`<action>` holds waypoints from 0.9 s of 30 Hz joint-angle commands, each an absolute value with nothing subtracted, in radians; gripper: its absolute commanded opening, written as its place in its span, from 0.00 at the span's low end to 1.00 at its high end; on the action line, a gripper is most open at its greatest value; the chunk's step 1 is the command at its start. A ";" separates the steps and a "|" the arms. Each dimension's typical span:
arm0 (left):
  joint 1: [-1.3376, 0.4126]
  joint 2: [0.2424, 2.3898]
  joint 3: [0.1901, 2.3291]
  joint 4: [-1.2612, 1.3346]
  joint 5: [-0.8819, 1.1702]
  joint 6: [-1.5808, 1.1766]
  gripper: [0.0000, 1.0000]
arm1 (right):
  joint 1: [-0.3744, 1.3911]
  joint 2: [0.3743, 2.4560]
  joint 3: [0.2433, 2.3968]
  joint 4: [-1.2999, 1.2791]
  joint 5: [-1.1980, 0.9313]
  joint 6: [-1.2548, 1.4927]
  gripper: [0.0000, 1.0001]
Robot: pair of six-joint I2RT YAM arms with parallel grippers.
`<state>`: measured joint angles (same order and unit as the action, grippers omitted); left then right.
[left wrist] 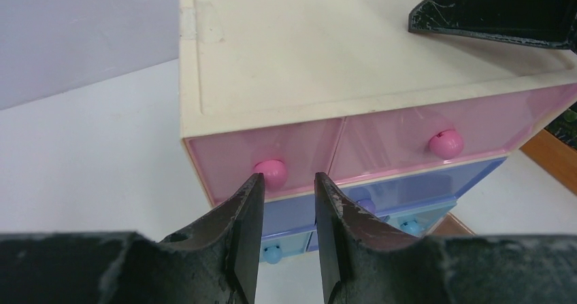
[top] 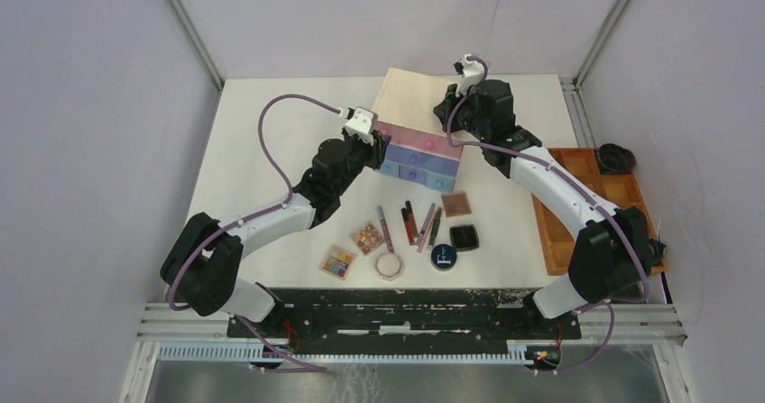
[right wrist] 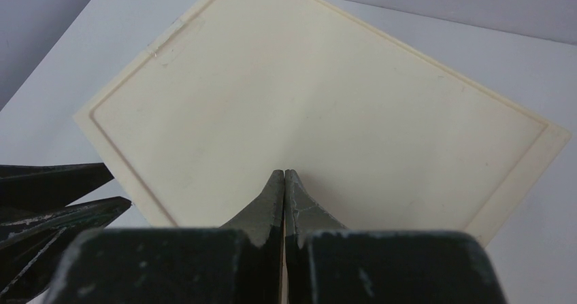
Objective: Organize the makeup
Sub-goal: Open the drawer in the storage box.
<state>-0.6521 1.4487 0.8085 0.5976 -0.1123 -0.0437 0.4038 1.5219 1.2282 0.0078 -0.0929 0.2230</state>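
The makeup lies in front of the beige drawer box [top: 417, 105]: two colourful palettes [top: 339, 261] [top: 367, 238], slim tubes [top: 409, 223], a brown compact [top: 456, 205], a black compact [top: 464, 236], a round dark-blue compact [top: 443, 257] and a pale octagonal jar [top: 390, 266]. My left gripper [left wrist: 286, 178] is open at the box's front. The left pink drawer's knob [left wrist: 271, 173] sits just past its left fingertip, not between the jaws. My right gripper [right wrist: 284, 173] is shut, empty, tips at the box's top [right wrist: 326, 93].
Purple and blue drawers [left wrist: 408, 192] sit under the pink ones, and a second pink knob [left wrist: 446, 143] is to the right. An orange-brown tray [top: 552, 218] stands at the table's right edge with dark coiled items [top: 616, 158] at its far end.
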 commanded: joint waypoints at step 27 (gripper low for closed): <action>-0.656 1.540 0.913 0.562 -0.193 -0.041 0.03 | 0.402 1.535 1.173 -0.127 -0.026 0.219 0.01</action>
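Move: The left pink knob on the storage box's top row sits just about 3 cm ahead of the left gripper, neither left nor right, and 2 cm lower. The right pink knob is level in reach, about 10 cm to the right and 2 cm below; the blue drawer's knob is 1 cm ahead, 6 cm right and some 8 cm down. From the right gripper, the left pink knob is about 14 cm left, 3 cm back and 4 cm below. Bring the half-open left gripper forward about 2.5 cm to the left pink knob, sinking some 2 cm mostly in the second half so that the fingertips straddle it, then pinch it from both sides. Keep the shut right fingertips resting on the box top, almost still. ##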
